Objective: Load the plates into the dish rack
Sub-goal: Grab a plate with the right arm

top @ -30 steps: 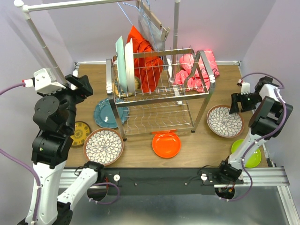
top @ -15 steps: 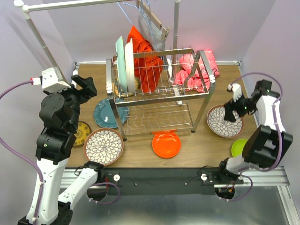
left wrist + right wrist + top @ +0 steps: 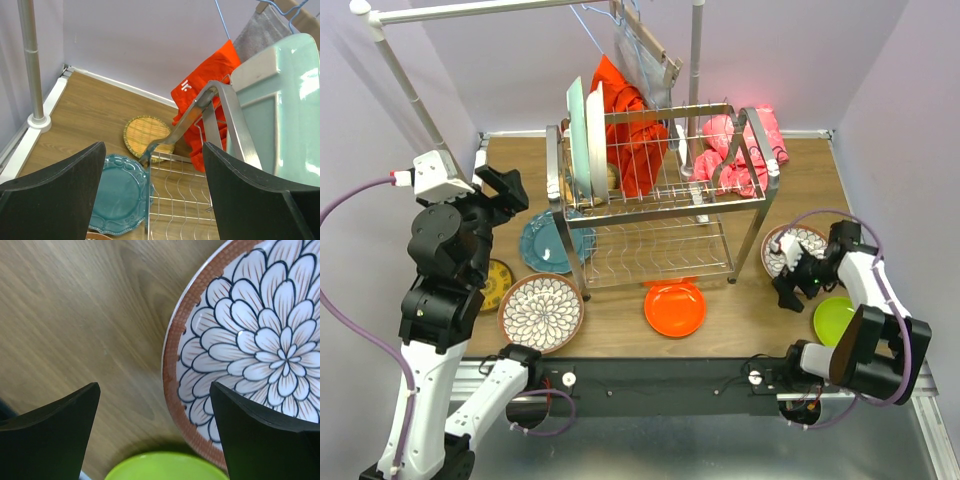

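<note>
The chrome dish rack [image 3: 660,205] stands mid-table, with a mint plate [image 3: 575,135] and a white plate [image 3: 596,128] upright in its upper shelf. Flat on the table lie a teal plate [image 3: 546,243], a yellow plate [image 3: 496,283], a floral plate [image 3: 541,312], an orange plate [image 3: 675,308], a second floral plate [image 3: 786,248] and a lime plate [image 3: 836,320]. My left gripper [image 3: 504,189] hangs open left of the rack, holding nothing. My right gripper [image 3: 154,387] is open low over the second floral plate's [image 3: 260,340] rim, beside the lime plate [image 3: 165,467].
A tan woven plate [image 3: 146,136] lies behind the rack's left end frame [image 3: 220,115]. A white clothes rail [image 3: 470,10] with hangers spans the back; its post foot [image 3: 38,120] sits by the left wall. An orange cloth [image 3: 632,130] hangs and a pink cloth [image 3: 745,145] lies behind the rack.
My right arm has swung toward me, from the second floral plate's far side to its near left rim. The left arm has shifted slightly toward the rack.
</note>
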`<action>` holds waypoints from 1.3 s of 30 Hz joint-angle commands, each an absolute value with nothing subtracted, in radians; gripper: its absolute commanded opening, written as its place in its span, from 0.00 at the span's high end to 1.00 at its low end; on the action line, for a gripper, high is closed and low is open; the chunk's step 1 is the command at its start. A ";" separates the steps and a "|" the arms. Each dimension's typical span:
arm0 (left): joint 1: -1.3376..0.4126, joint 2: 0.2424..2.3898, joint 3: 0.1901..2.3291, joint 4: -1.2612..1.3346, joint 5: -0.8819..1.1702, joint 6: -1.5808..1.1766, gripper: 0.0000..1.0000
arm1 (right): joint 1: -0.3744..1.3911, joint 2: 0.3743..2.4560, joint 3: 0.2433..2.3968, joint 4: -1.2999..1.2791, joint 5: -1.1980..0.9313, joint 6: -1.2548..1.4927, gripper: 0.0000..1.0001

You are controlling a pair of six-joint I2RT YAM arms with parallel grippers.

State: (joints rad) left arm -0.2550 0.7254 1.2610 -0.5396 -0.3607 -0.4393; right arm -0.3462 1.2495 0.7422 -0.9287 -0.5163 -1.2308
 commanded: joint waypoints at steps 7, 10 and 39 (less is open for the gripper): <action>-0.249 0.686 1.250 -0.545 -0.356 -0.469 0.12 | -0.245 1.150 0.488 -0.387 -0.336 -1.215 0.04; -0.249 0.677 1.238 -0.548 -0.359 -0.479 0.12 | -0.238 1.157 0.456 -0.309 -0.304 -1.230 0.16; -0.249 0.707 1.229 -0.496 -0.419 -0.462 0.12 | -0.245 1.157 1.171 -0.403 -0.347 -0.412 0.99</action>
State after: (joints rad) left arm -0.2550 0.7200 1.2339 -0.5365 -0.3798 -0.4717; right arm -0.2417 1.1790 0.9459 -0.4683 -0.3256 -0.6228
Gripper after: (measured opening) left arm 0.875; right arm 0.037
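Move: The right patterned plate lies flat on the table about 13 cm ahead of the open right gripper, some 4 cm to its right and 4 cm below. The green plate sits around 7 cm back and 14 cm to the right of that gripper; the orange plate is roughly 33 cm to its left and 3 cm back. From the left hand the patterned plate is about 75 cm right, 8 cm ahead and 42 cm down. Down about 3 cm and then forward some 6 cm, the right hand eases onto the near rim of the patterned plate, tipping its fingers outward by 25 to 30 degrees as they close and pinch the rim. With the grip shut it turns upward, climbing about 15 cm while carrying on forward another 7 cm and swinging clockwise. ##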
